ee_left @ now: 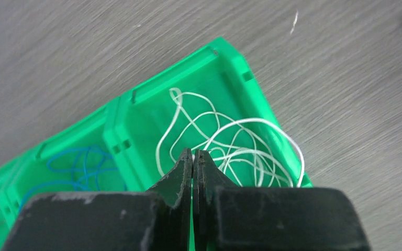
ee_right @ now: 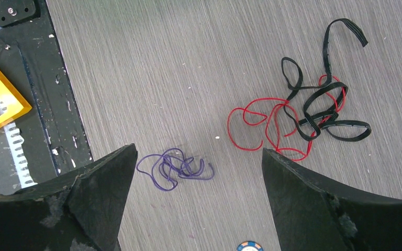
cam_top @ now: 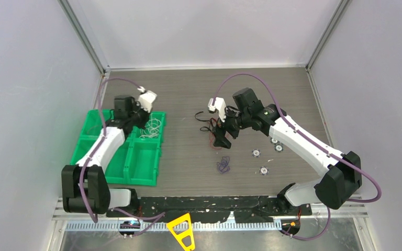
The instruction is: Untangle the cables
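Note:
The white cable [ee_left: 230,151] lies loosely coiled in a compartment of the green tray [ee_left: 230,60], with one loop over the rim; it also shows in the top view [cam_top: 152,128]. A blue cable [ee_left: 78,167] lies in the neighbouring compartment. My left gripper [ee_left: 193,152] is shut just above the white cable; I cannot tell whether a strand is pinched. My right gripper [ee_right: 199,150] is wide open and empty above the table. The purple cable [ee_right: 172,167] lies alone below it. The red cable [ee_right: 261,123] and black cable [ee_right: 322,104] lie tangled together beside it.
The green tray [cam_top: 146,175] stands at the left of the table. Several small round discs [cam_top: 264,170] lie right of the purple cable [cam_top: 223,165]; one shows in the right wrist view [ee_right: 249,246]. A yellow piece [cam_top: 182,230] sits at the near edge.

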`<state>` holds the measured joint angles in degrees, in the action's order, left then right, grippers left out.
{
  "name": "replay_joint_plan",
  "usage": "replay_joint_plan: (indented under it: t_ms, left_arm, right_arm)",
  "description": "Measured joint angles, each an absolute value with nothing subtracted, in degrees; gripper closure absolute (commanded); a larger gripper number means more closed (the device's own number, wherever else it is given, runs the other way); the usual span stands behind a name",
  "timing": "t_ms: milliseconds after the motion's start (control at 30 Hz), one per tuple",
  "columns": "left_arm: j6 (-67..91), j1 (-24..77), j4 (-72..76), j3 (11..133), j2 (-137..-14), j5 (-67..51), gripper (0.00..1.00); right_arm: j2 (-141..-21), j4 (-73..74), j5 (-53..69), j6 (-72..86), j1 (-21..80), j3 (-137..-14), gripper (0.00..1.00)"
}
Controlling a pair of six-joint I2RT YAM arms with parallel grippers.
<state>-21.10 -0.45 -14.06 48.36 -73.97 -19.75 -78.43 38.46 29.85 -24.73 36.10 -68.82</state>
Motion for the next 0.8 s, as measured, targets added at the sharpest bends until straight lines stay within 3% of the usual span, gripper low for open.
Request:
replay_joint_plan:
  t_ms: [167, 500, 567, 667, 800]
  left_arm:
    - [-27.33, 8.73, -14.87, 49.34, -80.2, -7.73, 1.0]
    - [-29.08, 9.23, -24.16, 59.66, -95.46, 1.96, 0.99]
    - [-28.93, 9.26, -25.36, 60.73, -96.16, 1.78, 0.89]
    - [-28.6, 9.23, -27.38, 62.0, -96.03, 1.43, 0.65]
    - [-27.05, 9.13, -30.55, 63.24, -93.06, 0.64, 0.51]
  right_arm:
    - [-78.43, 38.68, 29.8, -24.82, 35.81, -68.79, 0.05]
    - [-78.43, 38.96, 29.69, -25.34, 34.33, -68.34, 0.05]
    - [-78.43, 39.07, 29.69, -25.39, 34.11, -68.14, 0.05]
    - [-78.41, 39.09, 29.67, -25.58, 33.71, -68.07, 0.05]
    - [-78.39, 39.11, 29.69, -25.74, 33.28, -67.96, 0.05]
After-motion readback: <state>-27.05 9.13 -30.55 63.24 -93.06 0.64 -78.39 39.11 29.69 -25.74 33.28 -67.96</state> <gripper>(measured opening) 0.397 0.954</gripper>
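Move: The white cable's pile, in the bin's far-right compartment, lies about 10 cm below the left gripper, some 3 cm ahead and 4 cm to its right. The blue cable is about 9 cm left of the pile, level with it, and the empty near-right compartment some 12 cm nearer the base than the pile. From the right gripper the white pile lies about 27 cm left, 12 cm ahead and 16 cm below. Lower the left gripper, still shut on the white cable's end, about 8 cm into the far-right compartment, tipping the fingers some 20 degrees farther down and rolling the hand's left side up. At the bottom, open the fingers to roughly 40% to let go of the cable, starting back up by 2.5 cm as they part. Ease the open right gripper under 2 cm to the right. ##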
